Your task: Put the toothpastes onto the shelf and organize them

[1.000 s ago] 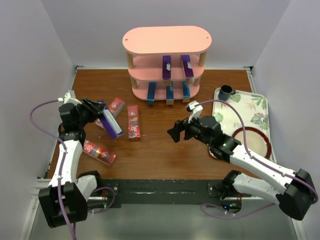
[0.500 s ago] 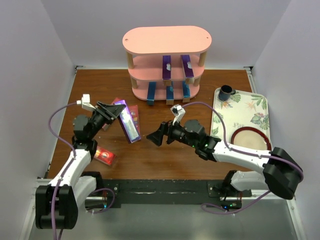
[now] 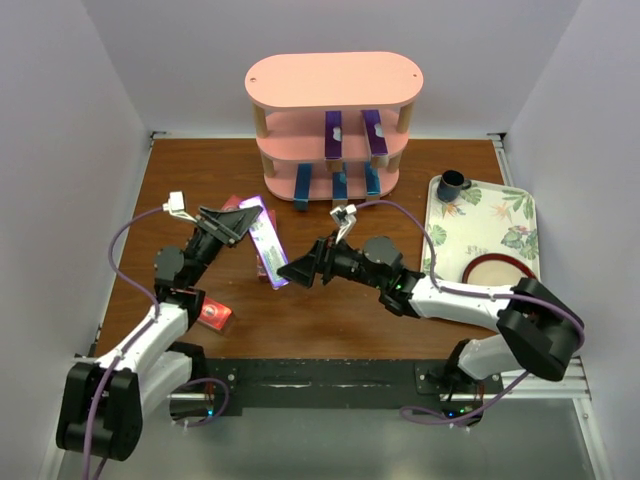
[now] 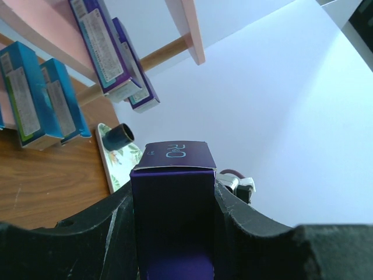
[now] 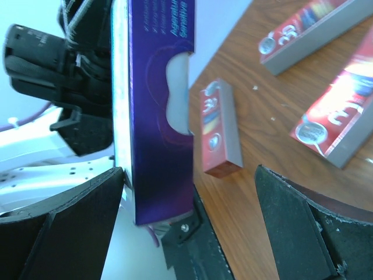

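My left gripper [image 3: 238, 226] is shut on a purple toothpaste carton [image 3: 266, 242] and holds it tilted above the table; in the left wrist view the carton [image 4: 172, 221] fills the gap between the fingers. My right gripper [image 3: 299, 270] is open at the carton's lower end. In the right wrist view that end [image 5: 158, 116] lies between the wide jaws, close to the left finger [image 5: 58, 227]. The pink shelf [image 3: 335, 80] holds two purple cartons [image 3: 333, 135] on its middle tier and three blue ones [image 3: 340, 187] below. Red cartons [image 5: 220, 131] lie on the table [image 3: 213, 315].
A floral tray [image 3: 500, 215] at the right carries a dark cup [image 3: 452, 183] and a brown-rimmed plate [image 3: 500, 275]. White walls close in the table on the left, right and back. Red cartons lie under and beside the left arm.
The left arm has lifted the purple carton and carried it right, toward the table's middle. The right arm has swung left, bringing its open jaws around the carton's lower end.
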Robot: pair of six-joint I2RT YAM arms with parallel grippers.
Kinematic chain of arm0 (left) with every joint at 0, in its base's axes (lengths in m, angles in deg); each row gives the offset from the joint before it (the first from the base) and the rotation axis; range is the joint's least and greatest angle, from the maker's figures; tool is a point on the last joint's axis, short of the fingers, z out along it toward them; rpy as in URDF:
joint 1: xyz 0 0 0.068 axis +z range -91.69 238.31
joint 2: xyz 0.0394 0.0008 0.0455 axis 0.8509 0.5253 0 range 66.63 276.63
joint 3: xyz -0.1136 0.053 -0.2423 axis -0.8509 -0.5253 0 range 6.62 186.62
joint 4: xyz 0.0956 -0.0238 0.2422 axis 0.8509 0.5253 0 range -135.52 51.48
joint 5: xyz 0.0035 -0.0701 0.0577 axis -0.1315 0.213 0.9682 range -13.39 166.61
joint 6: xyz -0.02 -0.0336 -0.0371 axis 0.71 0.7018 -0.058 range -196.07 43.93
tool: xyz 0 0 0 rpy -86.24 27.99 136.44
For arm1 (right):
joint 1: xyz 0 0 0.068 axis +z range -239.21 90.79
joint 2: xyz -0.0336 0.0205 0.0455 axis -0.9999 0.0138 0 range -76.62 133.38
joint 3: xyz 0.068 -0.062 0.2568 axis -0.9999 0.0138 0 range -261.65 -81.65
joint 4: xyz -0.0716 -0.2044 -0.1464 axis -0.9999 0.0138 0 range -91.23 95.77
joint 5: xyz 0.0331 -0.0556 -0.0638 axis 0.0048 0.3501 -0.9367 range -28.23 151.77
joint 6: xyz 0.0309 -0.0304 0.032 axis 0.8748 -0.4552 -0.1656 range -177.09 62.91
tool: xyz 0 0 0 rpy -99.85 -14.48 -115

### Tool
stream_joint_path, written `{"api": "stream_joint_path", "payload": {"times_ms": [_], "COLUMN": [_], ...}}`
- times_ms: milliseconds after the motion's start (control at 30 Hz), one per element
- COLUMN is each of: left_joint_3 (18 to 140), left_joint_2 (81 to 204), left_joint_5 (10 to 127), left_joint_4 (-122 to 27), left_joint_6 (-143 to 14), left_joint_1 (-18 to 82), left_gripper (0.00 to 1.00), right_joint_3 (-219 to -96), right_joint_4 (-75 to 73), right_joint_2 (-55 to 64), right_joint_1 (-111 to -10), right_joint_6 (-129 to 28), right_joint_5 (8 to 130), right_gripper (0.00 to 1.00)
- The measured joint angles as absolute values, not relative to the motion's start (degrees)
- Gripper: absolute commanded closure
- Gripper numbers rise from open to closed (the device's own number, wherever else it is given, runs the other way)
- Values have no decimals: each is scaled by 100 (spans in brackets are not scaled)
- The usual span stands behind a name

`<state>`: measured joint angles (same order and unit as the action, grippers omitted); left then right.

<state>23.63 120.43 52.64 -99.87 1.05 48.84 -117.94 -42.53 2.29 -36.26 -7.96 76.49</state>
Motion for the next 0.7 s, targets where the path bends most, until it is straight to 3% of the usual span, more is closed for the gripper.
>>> {"api": "stream_joint_path", "payload": {"times_ms": [267, 467, 567, 600, 667, 700], "left_joint_3": [2212, 2151, 2081, 2066, 2040, 2018], "left_joint_2": [12375, 12563, 12568, 12572, 12587, 12596], "left_joint_5": [5485, 5601, 5653, 5653, 5658, 5660], "left_joint_4": [-10767, -11147, -11276, -11309, -11407, -11466], "left_joint_6": [481, 590, 606, 630, 647, 669], "left_joint_1": [4692, 4633, 4626, 4626, 4624, 4624], "left_gripper": [90, 89, 76, 61, 48, 36], "right_joint_3": [-11925, -11928, -11930, -11930, -11932, -11934], "right_joint_4": [-4631, -4834, -4922, -4924, -4920, -4904], "right_joint_2": [472, 518, 518, 518, 513, 507], "right_joint_1": [-3585, -3567, -3558, -3556, -3558, -3558], "right_joint_6": [-641, -530, -503, -503, -490, -477], "right_joint_5": [7974, 8156, 8230, 8241, 8278, 8298], "right_gripper": [14, 41, 51, 56, 60, 65]}}
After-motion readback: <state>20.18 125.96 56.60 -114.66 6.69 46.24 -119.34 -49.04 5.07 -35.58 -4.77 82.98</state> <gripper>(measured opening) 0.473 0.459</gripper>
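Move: The purple toothpaste hangs in the left gripper. Its middle is about 5 cm ahead, 5 cm left and 3 cm above the right hand, with its lower end already between the open right fingers; from the left hand it lies some 4 cm back, 5 cm right and 3 cm down. On the table, roughly 19 cm below the right hand, the middle red toothpaste sits 10 cm ahead and 8 cm left, the near red toothpaste 3 cm back and 24 cm left. Close the right gripper from wide open to about half, pinching the lower end of the purple toothpaste between both pads, while easing the hand some 3 cm back, up and left and turning it slightly counter-clockwise. Keep the left gripper shut on the other end, nearly in place, rolling just a few degrees so its left side sinks. ##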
